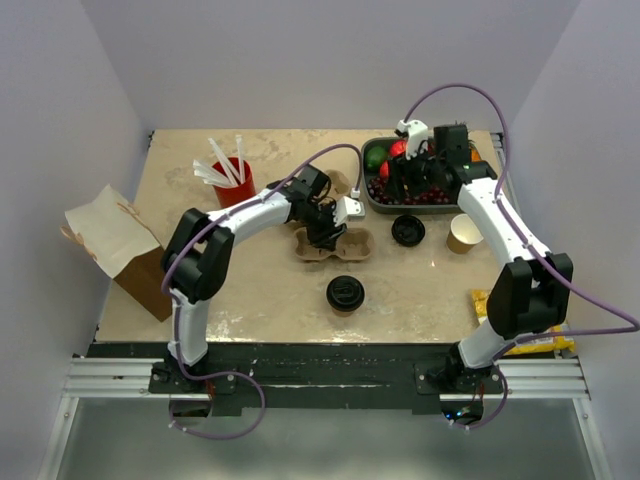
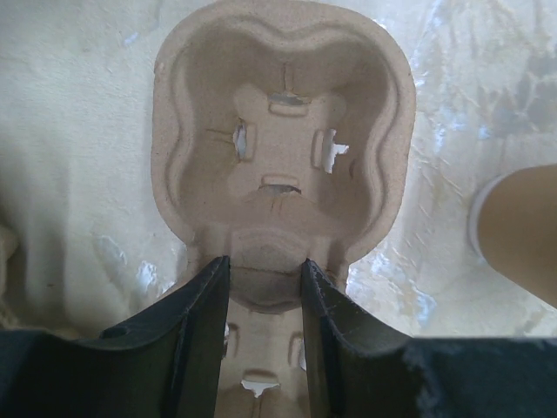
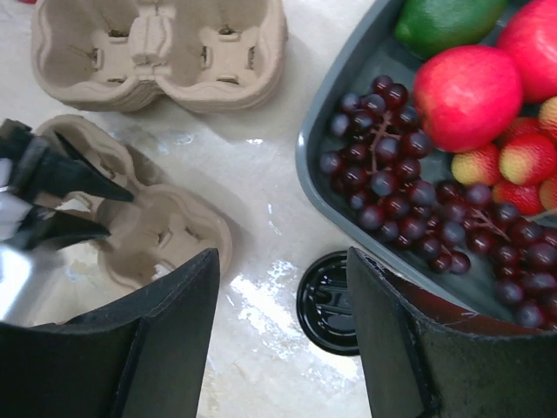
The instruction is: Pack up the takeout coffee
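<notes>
The takeout coffee (image 1: 344,293), a tan cup under a black lid, stands alone on the table, near of centre. Just behind it lies a pulp cup carrier (image 1: 350,246). My left gripper (image 1: 325,235) points down onto that carrier. In the left wrist view my left gripper (image 2: 265,266) is shut on the raised middle ridge of the carrier (image 2: 283,131). A tan cup wall (image 2: 522,235) shows at that view's right edge, its top cut off. My right gripper (image 1: 408,188) hangs open and holds nothing over the fruit tray's near-left edge. In its own view my right gripper (image 3: 283,261) is above the table and a loose black lid.
A loose black lid (image 1: 408,229) and a lidless tan cup (image 1: 463,233) sit by the grey fruit tray (image 1: 372,203). A second carrier (image 3: 165,52) lies behind the first. Back left are a red cup of straws (image 1: 230,178) and a brown paper bag (image 1: 120,245). A yellow packet (image 1: 520,335) lies front right.
</notes>
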### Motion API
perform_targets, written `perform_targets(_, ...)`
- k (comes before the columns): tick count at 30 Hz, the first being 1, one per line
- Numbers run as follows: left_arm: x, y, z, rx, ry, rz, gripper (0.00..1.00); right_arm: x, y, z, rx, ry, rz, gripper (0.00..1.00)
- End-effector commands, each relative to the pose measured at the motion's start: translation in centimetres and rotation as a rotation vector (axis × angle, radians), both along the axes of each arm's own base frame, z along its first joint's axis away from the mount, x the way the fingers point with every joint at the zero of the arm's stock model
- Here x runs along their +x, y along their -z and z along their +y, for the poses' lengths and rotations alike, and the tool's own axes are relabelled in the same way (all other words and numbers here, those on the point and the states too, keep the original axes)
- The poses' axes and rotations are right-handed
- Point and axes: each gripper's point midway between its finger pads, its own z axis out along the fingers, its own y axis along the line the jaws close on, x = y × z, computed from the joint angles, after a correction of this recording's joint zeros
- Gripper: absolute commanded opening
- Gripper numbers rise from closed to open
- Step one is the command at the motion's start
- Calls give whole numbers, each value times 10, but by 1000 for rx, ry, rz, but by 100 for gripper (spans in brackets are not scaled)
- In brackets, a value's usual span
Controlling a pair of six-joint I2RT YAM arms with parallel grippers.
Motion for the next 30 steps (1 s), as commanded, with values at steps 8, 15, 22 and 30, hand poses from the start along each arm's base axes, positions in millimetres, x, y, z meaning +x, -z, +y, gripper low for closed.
perform_targets(8,23,-68,-36,-185,12,-95,43,-4,-28,-19,-20,25,-58,64)
perform_targets(15,4,-104,-28,-230,15,-100,59,1,-37,-21,-27,25,-80,65)
perform_targets(22,21,-243,5,-342,-167,-359,59,20,-54,-3,14,-76,-123,65)
perform_targets(30,44,-398,221,-191,-906,-895,75,13,-139,103,250,-218,-224,65)
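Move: The left hand still holds the cup tray by its middle bridge. The spot where it is to stand lies about 1 cm ahead, 2 cm right and 3 cm below. The lidded coffee stands some 13 cm back and 3 cm right; the second tray lies about 11 cm ahead and 5 cm left, the loose black lid 3 cm ahead and 18 cm right. From the right hand that spot is roughly 9 cm back, 15 cm left and 16 cm below. The left fingers, still pinching the tray's bridge, ease it about 2 cm right and slightly forward and press down about 1 cm onto the table, then open and let go. The hand lifts away some 30 cm, slowly and then fast, swinging left late as the wrist tilts up and turns counter-clockwise. The open right hand hovers, then rises about 6 cm with some forward and left drift. ##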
